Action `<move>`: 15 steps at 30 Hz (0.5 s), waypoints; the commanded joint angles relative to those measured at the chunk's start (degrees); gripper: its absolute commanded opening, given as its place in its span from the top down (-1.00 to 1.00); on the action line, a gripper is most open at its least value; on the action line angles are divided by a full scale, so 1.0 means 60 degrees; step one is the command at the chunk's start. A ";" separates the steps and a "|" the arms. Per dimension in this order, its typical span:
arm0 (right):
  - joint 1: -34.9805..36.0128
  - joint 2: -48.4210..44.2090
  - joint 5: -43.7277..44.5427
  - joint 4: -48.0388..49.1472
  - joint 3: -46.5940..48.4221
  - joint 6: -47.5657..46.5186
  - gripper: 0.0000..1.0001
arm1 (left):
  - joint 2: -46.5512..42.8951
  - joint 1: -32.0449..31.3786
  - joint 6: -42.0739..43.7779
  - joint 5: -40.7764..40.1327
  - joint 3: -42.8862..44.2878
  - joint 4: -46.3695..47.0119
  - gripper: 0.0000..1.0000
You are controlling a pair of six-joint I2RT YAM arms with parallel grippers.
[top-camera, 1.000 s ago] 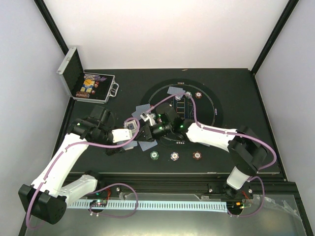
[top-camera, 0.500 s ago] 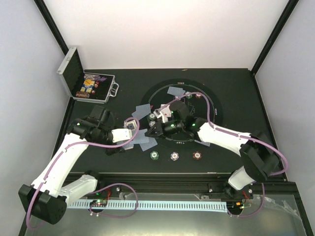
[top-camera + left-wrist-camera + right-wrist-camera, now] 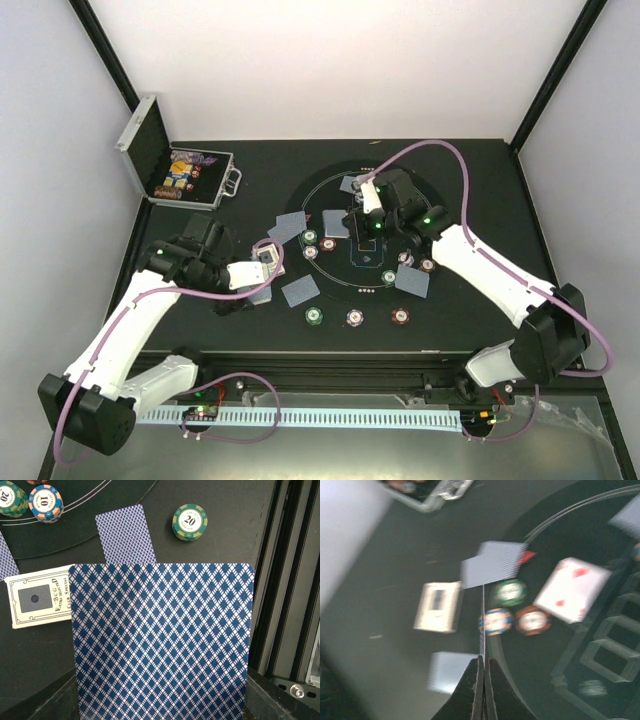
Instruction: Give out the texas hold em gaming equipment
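My left gripper (image 3: 265, 278) is shut on a stack of playing cards; its blue diamond-patterned back (image 3: 160, 640) fills the left wrist view and hides the fingers. My right gripper (image 3: 483, 660) is shut on a single card (image 3: 483, 625) seen edge-on, hanging over the middle of the round felt layout (image 3: 358, 225). Below it lie a green chip (image 3: 511, 592), a blue-and-orange chip (image 3: 495, 621), a brown-red chip (image 3: 532, 620) and a face-up card (image 3: 572, 589). Face-down cards (image 3: 300, 291) (image 3: 289, 227) (image 3: 411, 279) lie around the layout. Green (image 3: 315, 316), white (image 3: 355, 317) and brown-red (image 3: 400, 316) chips line the front.
The silver hinged case (image 3: 170, 165) stands open at the back left with chips inside. A white card box (image 3: 40, 602) lies on the mat beside my left gripper. The black rail (image 3: 380, 360) runs along the table's near edge.
My right gripper has swung away from the left gripper, up and right to the middle of the layout, carrying a card. The left arm has stayed still.
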 commanded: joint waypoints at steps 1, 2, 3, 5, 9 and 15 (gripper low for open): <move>0.0308 0.0067 0.5285 0.0217 -0.0148 -0.3625 0.98 | 0.0138 0.0016 -0.0050 -0.0011 0.0235 -0.0071 0.97; 0.0480 0.0106 0.6107 0.0867 -0.0372 -0.4408 0.98 | 0.0141 0.0015 -0.0058 -0.0012 0.0250 -0.0074 0.97; 0.0744 0.0179 0.6733 0.1562 -0.0627 -0.5304 0.98 | 0.0133 0.0022 -0.0057 -0.0012 0.0254 -0.0074 0.97; 0.1095 0.0502 0.8073 0.3049 -0.1067 -0.7025 0.98 | 0.0137 0.0015 -0.0071 -0.0019 0.0274 -0.0075 0.97; 0.1282 0.1699 0.9472 0.4661 -0.1198 -0.9384 0.98 | 0.0166 0.0022 -0.0097 -0.0035 0.0293 -0.0078 0.97; 0.1277 0.3467 1.0106 0.5836 -0.1378 -1.1208 0.98 | 0.0124 0.0015 -0.0093 -0.0084 0.0296 -0.0061 0.97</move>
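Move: The right hand, a card already pinched in its shut fingers, is about 22 cm above the mat. The column of printed card boxes is centred some 16 cm ahead of it and 4 cm to its right. The face-up two of hearts lies level with that centre, about 6 cm left of the hand; the far face-down cards are roughly 27 cm ahead and 2 cm right. From the left hand, the boxes are some 29 cm ahead, 31 cm right and 16 cm below. Forward and down, the right hand sweeps about 10 cm out and 8 cm lower towards the printed card boxes, sliding a little right at first, with most of the sinking late. Meanwhile the wrist rolls hard, its left side dropping, some 75 degrees of turn in all, so the fingers swing from forward-left to nearly straight ahead, slanting down and still pinching the card. ##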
